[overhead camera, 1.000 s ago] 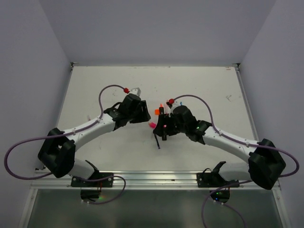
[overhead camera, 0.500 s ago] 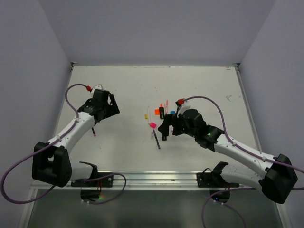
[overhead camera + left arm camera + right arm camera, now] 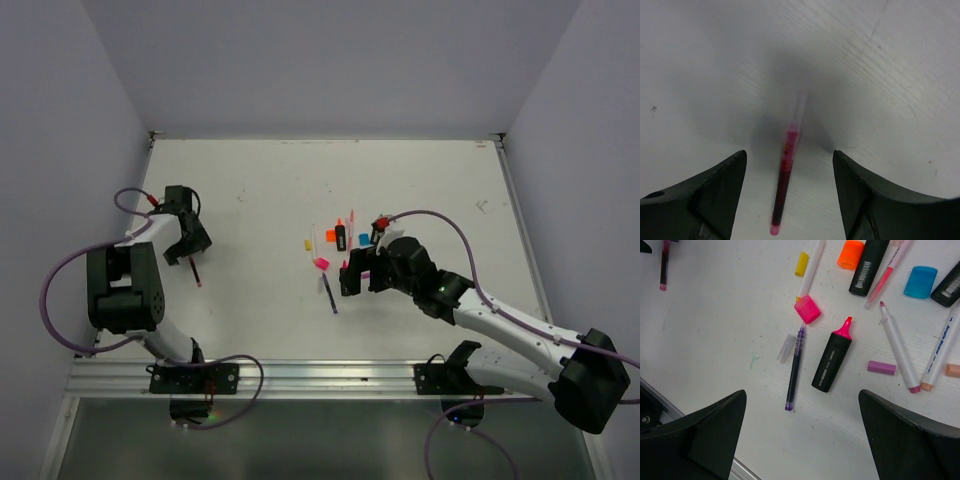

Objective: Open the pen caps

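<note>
My left gripper (image 3: 789, 156) hovers open over a thin red pen (image 3: 781, 187) lying on the table, its blurred clear end pointing away. Seen from above, that gripper (image 3: 188, 252) is at the table's far left, the red pen (image 3: 195, 275) just below it. My right gripper (image 3: 801, 395) is open and empty above the pen cluster. Loose pen caps lie there: pink (image 3: 807, 309), yellow (image 3: 801, 264), orange (image 3: 850, 254), blue (image 3: 920, 282), mauve (image 3: 881, 367) and clear (image 3: 786, 348). An uncapped black highlighter (image 3: 832, 362) and a thin purple pen (image 3: 795, 367) lie nearest.
Two more black highlighters (image 3: 869, 267) (image 3: 947, 285) and white pens (image 3: 899, 347) (image 3: 810, 270) lie in the cluster, mid-table (image 3: 335, 240). The metal rail of the table's near edge (image 3: 670, 407) shows at lower left. Walls enclose the table on three sides.
The left arm swung from the middle to the far left, and the red pen now lies there on the table. The right gripper shifted slightly to the right. Both grippers opened.
</note>
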Controlling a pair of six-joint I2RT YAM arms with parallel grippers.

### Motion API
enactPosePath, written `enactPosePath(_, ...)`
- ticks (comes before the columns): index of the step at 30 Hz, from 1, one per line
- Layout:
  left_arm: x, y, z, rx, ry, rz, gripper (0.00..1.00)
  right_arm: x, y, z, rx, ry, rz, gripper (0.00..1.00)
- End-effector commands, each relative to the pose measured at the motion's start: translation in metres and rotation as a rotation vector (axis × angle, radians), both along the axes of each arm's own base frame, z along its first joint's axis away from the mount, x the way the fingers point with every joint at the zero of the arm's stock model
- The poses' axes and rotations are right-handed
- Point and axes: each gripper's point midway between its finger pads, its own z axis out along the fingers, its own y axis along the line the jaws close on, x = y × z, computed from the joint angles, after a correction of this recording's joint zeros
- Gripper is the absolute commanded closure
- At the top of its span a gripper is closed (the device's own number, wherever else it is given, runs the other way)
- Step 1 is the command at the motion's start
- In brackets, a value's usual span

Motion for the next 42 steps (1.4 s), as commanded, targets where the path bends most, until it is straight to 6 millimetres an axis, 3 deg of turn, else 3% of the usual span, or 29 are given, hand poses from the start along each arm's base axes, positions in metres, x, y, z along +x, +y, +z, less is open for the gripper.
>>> enactPosePath(1, 0.033, 0.013, 0.011, 0.002, -0.059, -0.008, 0.28, 0.002, -0.002, -0.001, -0.003, -0.028, -0.006, 0.01)
enactPosePath(7, 0.043, 0.022, 0.003, -0.005, -0.040, 0.012, 0.42, 0.001, -0.002, -0.007, -0.003, -0.017, -0.007, 0.02)
enactPosePath(17, 0.032, 0.010, -0.017, -0.072, 0.015, -0.005, 0.58, 0.004, -0.002, -0.007, -0.016, -0.024, -0.007, 0.01)
enactPosePath(20, 0.027, 0.007, -0.018, -0.088, 0.016, -0.003, 0.72, 0.005, 0.001, -0.004, -0.013, -0.032, 0.006, 0.02)
enactPosePath(23, 0.027, 0.000, -0.012, -0.123, -0.016, 0.000, 0.92, 0.006, 0.005, -0.001, -0.013, -0.040, 0.024, 0.02)
enactPosePath(25, 0.026, -0.010, -0.011, -0.172, -0.046, -0.006, 0.95, 0.006, 0.010, 0.005, 0.000, -0.042, 0.046, 0.02)
enactPosePath(31, 0.034, -0.053, 0.027, -0.355, -0.243, -0.034, 1.00, 0.003, 0.038, 0.023, 0.071, -0.043, 0.164, 0.03)
enactPosePath(32, 0.037, -0.059, 0.043, -0.372, -0.294, -0.040, 1.00, 0.003, 0.042, 0.025, 0.080, -0.044, 0.179, 0.03)
enactPosePath(34, 0.039, -0.081, 0.058, -0.410, -0.351, -0.091, 1.00, 0.004, 0.053, 0.033, 0.111, -0.043, 0.211, 0.04)
enactPosePath(36, 0.042, -0.104, 0.086, -0.447, -0.442, -0.135, 1.00, 0.005, 0.061, 0.041, 0.134, -0.040, 0.222, 0.04)
enactPosePath(42, 0.030, -0.174, 0.143, -0.593, -0.627, -0.245, 1.00, 0.012, 0.092, 0.066, 0.222, -0.049, 0.267, 0.05)
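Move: The red pen lies about 2 cm back and 1 cm to the right of the left hand, some 2 cm below, its clear-capped end reaching a few centimetres ahead; nothing else is near. From the right hand, that pen is roughly 8 cm ahead and 43 cm left, 12 below. At that same depth, the pink highlighter lies about 4 cm ahead and 2 left, the purple pen level and 7 left, the pink cap 9 ahead and 9 left. Forward about 3 cm and slightly down, the left hand slides along the red pen towards its capped end, closes and pinches it there, then lifts some 12 cm while swinging about 15 cm right, fingers tipping up some 30 degrees. The right hand dips 2 cm, then, still open, travels about 7 cm left and rises 4, towards the pen. ##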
